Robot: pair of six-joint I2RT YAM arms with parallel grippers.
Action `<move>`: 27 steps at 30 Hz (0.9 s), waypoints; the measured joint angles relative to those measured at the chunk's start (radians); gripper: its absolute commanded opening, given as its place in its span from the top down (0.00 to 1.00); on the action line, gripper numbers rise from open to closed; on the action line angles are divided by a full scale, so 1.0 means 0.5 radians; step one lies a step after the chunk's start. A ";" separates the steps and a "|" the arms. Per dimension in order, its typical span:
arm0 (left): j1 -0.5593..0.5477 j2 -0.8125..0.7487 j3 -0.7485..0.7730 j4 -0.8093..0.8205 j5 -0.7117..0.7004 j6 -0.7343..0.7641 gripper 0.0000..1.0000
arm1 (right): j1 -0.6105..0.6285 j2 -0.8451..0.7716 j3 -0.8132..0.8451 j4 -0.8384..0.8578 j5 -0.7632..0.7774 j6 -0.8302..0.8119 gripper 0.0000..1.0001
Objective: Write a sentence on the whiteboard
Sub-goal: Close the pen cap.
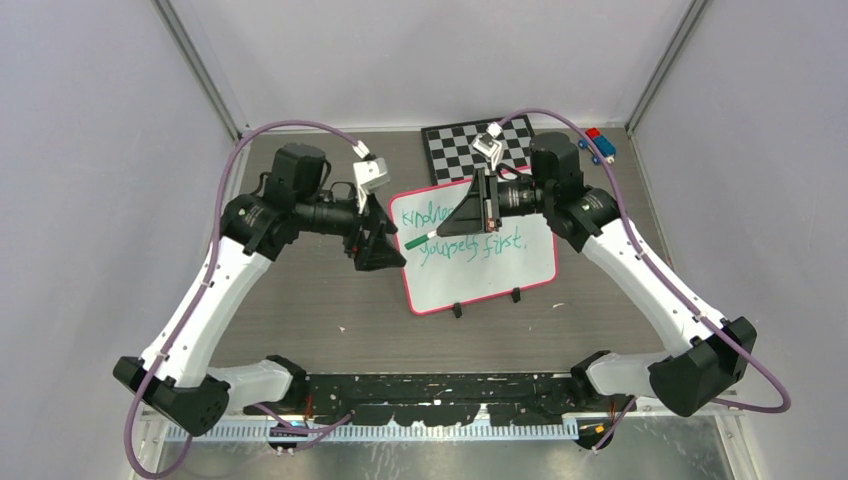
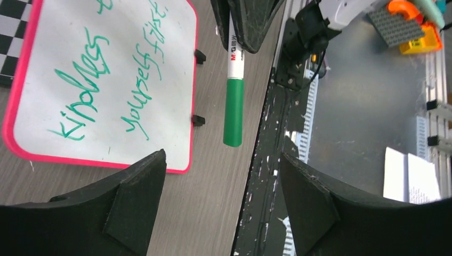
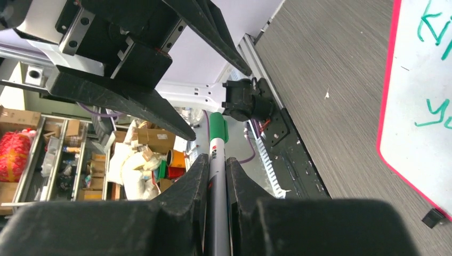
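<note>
The whiteboard (image 1: pixel 480 290) with its pink-red frame lies on the table between the arms, also in the left wrist view (image 2: pixel 48 101) and the right wrist view (image 3: pixel 426 154). The sentence (image 1: pixel 470 246) (image 2: pixel 106 80) is in green marker, in two lines. My right gripper (image 1: pixel 452 228) (image 3: pixel 216 159) is shut on a white marker (image 3: pixel 217 136) above the board's left part. The marker's green capped end (image 1: pixel 416 242) (image 2: pixel 233 106) points at my left gripper (image 1: pixel 385 248) (image 2: pixel 221 160). That gripper is open, its fingers just short of the cap, with nothing between them.
A black-and-white chequered board (image 1: pixel 455 150) lies behind the whiteboard. A red and blue toy (image 1: pixel 600 143) sits at the back right. A black rail (image 1: pixel 430 395) runs along the table's near edge. Coloured bricks (image 2: pixel 410 32) lie beyond it.
</note>
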 measured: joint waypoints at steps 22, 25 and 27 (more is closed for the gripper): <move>-0.274 0.194 0.005 -0.115 -0.108 0.075 1.00 | 0.119 0.015 0.019 -0.193 0.117 -0.176 1.00; -0.269 0.207 -0.001 -0.099 -0.040 -0.058 1.00 | 0.120 0.028 0.056 -0.237 0.093 -0.246 1.00; -0.267 0.222 -0.003 -0.089 0.018 -0.131 1.00 | 0.128 0.029 0.072 -0.274 0.075 -0.307 1.00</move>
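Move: Roughly 4 cm to the right of the open left fingers, level with them fore and aft and about 1 cm lower, is the green pen cap, already on the pen. The right fingertips gripping the pen lie some 11 cm to the left hand's right and 2 cm ahead; the whiteboard's middle is about 13 cm ahead, 14 cm right and 30 cm below. From the right hand the cap lies about 6 cm left, 2 cm back and 1 cm down. Sinking about 3.5 cm and reaching some 3 cm right onto the capped end of the pen, the left hand also draws back a couple of centimetres, its fingers closing from wide open to pinch the green cap, with a tilt of about 10 degrees at the end. The right hand keeps its grip on the pen and eases back and down by under 2 cm each. ##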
